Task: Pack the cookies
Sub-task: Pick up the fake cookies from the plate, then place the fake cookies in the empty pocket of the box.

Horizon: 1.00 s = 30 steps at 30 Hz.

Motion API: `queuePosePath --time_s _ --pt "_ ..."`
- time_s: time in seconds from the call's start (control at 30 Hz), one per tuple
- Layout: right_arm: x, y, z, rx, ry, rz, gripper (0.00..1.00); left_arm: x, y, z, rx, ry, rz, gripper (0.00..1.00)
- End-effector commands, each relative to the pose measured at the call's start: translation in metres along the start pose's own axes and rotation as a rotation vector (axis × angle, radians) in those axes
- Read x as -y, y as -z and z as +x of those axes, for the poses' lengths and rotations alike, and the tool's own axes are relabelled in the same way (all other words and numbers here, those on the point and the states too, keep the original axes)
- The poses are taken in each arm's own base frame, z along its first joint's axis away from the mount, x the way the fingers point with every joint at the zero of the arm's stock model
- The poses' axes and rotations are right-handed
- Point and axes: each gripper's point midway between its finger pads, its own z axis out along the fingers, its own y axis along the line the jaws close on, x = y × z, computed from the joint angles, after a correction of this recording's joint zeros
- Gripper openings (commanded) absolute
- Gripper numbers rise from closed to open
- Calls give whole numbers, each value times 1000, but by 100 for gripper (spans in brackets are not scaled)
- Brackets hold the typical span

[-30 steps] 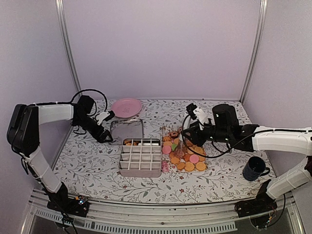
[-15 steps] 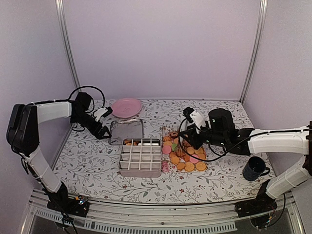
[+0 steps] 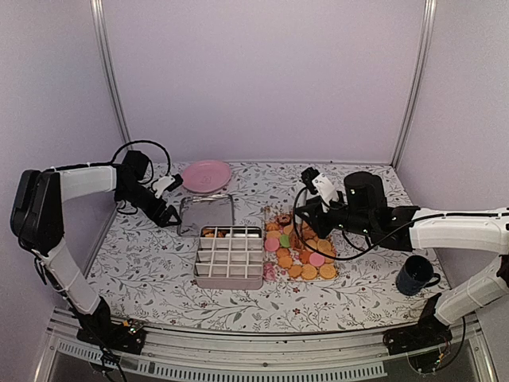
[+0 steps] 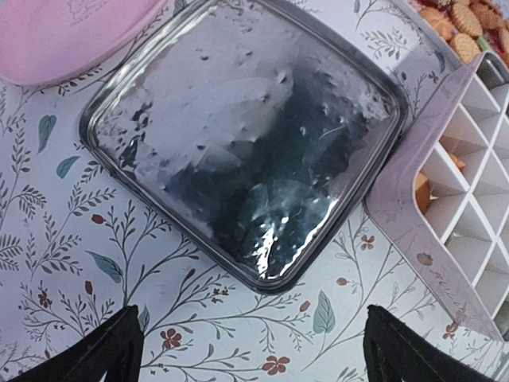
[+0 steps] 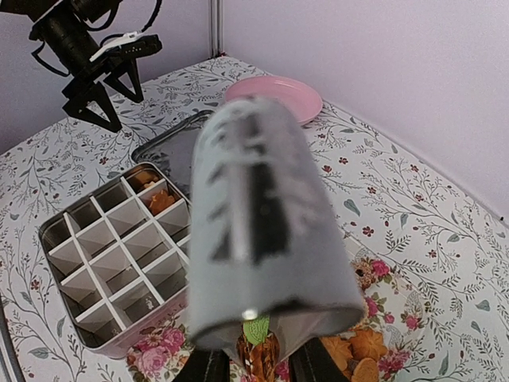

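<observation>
The cookies lie in a heap on a flowered sheet right of the divided tin; most are golden-orange, a few pink. A few cookies sit in the tin's back-left cells. My right gripper hangs over the heap's middle. In the right wrist view its fingers pinch the lower end of blurred grey tongs, with a green cookie below. My left gripper stands open and empty just left of the shiny tin lid.
A pink plate sits at the back, behind the lid. A dark mug stands at the right, near the right arm. The table has a flowered cloth.
The right gripper's jaws have narrowed over the cookie heap, and the arm dipped left and came back a little. The left gripper has drawn slightly back and left beside the lid.
</observation>
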Motion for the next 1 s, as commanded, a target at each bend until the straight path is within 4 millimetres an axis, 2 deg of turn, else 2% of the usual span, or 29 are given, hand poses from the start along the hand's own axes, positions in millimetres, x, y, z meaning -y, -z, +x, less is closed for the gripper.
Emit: queuePosePath --time_s 0.0,0.23,0.43,0.53,0.67,0.97 --pt "0 17 -67 156 9 -6 0 -4 12 -9 37 0 -22 97" --pt "-14 8 -122 293 -12 -95 0 -3 10 -5 37 7 -14 96" --pt "-31 -27 -145 357 -73 -195 0 0 8 -1 34 12 -6 96" --pt "-40 -52 -139 344 -124 -247 0 2 7 2 32 15 -2 96" --pt "-47 -73 -127 311 -169 -283 0 3 6 4 36 10 -4 97" --pt "-52 -91 -108 273 -220 -311 0 5 1 8 30 9 6 97"
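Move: The right gripper holds tongs with a brown cookie between their tips, low over the pile. The far-row cell of the divided box, third from the left, lies about 17 cm left, 4 ahead and 17 below this hand. The cookie plate is almost beneath, some 2 cm ahead and 20 down; the metal-rimmed tray is roughly 27 cm left and 13 ahead. From the idle left hand, that cell is about 20 cm right, 1 cm ahead and 6 below. Keep the tongs squeezed in the right gripper and lift the brown cookie off over the pile in an arc: up about 10 cm first, swinging left, then down some 7 cm towards the box's far row, ending about 12 cm to the left and 5 farther forward. Roll the wrist so its left side rises, with a slight counter-clockwise turn, about 20 degrees in all. ##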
